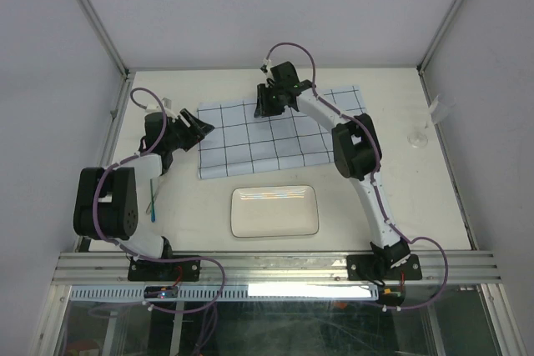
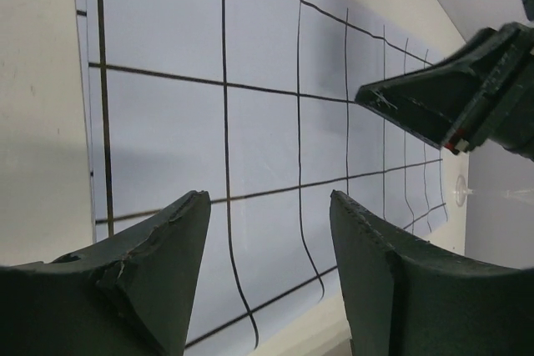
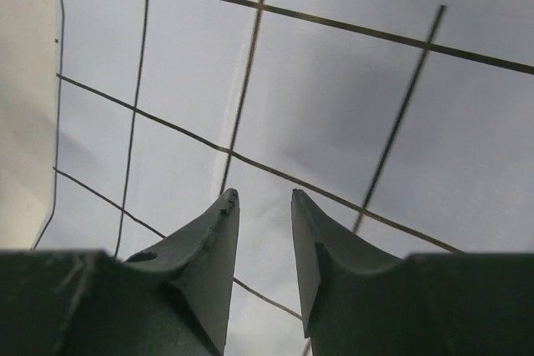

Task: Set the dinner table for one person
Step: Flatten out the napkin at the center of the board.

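Note:
The dinner table (image 1: 417,206) is a cream-white top. A pale-blue cloth (image 1: 279,135) with dark grid lines lies spread on its far half. A white rectangular plate (image 1: 274,211) sits in front of the cloth. My left gripper (image 1: 207,129) hovers at the cloth's left edge, open, with only cloth (image 2: 167,114) showing between its fingers (image 2: 269,198). My right gripper (image 1: 265,107) hangs over the cloth's far edge, open a narrower gap, with nothing in it. Only the gridded cloth (image 3: 334,97) lies below that gripper (image 3: 264,193) in the right wrist view. The right gripper's dark body (image 2: 455,106) also shows in the left wrist view.
A small clear glass (image 1: 417,135) stands near the right edge of the table, and it shows faintly as a glass (image 2: 461,192) beyond the cloth. A thin green and blue stick-like item (image 1: 152,198) lies by the left arm. Aluminium rails (image 1: 275,266) run along the near edge.

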Motion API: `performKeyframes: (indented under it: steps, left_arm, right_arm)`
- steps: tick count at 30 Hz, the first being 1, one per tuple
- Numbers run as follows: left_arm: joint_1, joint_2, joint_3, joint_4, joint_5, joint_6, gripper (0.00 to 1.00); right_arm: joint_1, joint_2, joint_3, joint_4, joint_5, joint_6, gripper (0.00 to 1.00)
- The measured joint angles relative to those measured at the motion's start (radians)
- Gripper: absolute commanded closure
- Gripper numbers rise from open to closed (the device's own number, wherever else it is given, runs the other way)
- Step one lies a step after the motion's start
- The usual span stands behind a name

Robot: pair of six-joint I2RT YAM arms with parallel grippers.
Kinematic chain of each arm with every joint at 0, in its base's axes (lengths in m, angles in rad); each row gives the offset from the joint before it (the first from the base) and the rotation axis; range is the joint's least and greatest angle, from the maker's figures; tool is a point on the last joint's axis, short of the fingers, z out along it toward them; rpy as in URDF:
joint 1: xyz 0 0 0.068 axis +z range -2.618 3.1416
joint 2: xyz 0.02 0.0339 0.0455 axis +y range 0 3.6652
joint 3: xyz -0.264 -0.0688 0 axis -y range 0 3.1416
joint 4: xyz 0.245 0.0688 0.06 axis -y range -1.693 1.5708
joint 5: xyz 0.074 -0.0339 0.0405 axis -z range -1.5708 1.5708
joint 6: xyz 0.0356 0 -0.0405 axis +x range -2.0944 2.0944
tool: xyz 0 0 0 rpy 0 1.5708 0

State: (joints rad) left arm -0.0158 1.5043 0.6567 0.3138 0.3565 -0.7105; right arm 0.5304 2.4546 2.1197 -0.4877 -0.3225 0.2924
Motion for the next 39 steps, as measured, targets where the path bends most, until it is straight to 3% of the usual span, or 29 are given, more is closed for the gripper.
performKeyframes:
  steps: [7,10,11,14,17,25,39]
  left_arm:
    - [-0.012,0.193,0.148,0.031,-0.015,-0.002,0.4]
    - [-0.011,0.249,0.194,0.042,-0.015,-0.006,0.45]
    - [-0.011,0.264,0.205,0.045,-0.016,-0.007,0.5]
    - [-0.011,0.295,0.239,0.045,-0.015,-0.01,0.81]
    - [-0.011,0.317,0.272,0.045,-0.015,-0.015,1.0]
    - [-0.011,0.355,0.351,0.033,-0.008,-0.009,1.0]
    - [-0.011,0.589,0.602,-0.181,-0.081,0.03,1.0]
  right_arm:
    - [-0.048,-0.091,-0.075,-0.062,0.132,-0.069,0.72]
    - [-0.096,-0.117,-0.1,-0.077,0.186,-0.081,0.92]
    - [-0.116,-0.121,-0.104,-0.079,0.197,-0.084,1.0]
    - [-0.193,-0.123,-0.105,-0.081,0.213,-0.076,1.0]
    - [-0.267,-0.123,-0.105,-0.082,0.204,-0.057,1.0]
    - [-0.402,-0.12,-0.08,-0.065,0.159,-0.036,1.0]
    - [-0.414,-0.087,-0.023,-0.056,0.126,-0.064,1.0]
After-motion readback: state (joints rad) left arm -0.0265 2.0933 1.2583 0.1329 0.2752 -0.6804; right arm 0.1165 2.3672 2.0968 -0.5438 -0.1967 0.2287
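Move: The left hand heads for the napkin's far-left corner, about 16 cm ahead of it, 3 cm to its left and 8 cm lower; the blue-handled utensil lies some 20 cm back and 16 cm to its left. From the right hand, the napkin's far-right corner is roughly 14 cm ahead, 34 cm to the right and 5 cm below. The white tray sits about 33 cm behind this hand and 5 cm to its right. Towards the napkin's two far corners: the right hand sweeps right over the cloth about 25 cm and forward 10 cm, a few centimetres higher, shutting its part-open fingers and turning clockwise some 25 degrees. The left hand goes forward about 13 cm, shuts its open fingers on nothing midway, then drops late, tipping down slightly and ending close over the cloth; contact can't be made out. ##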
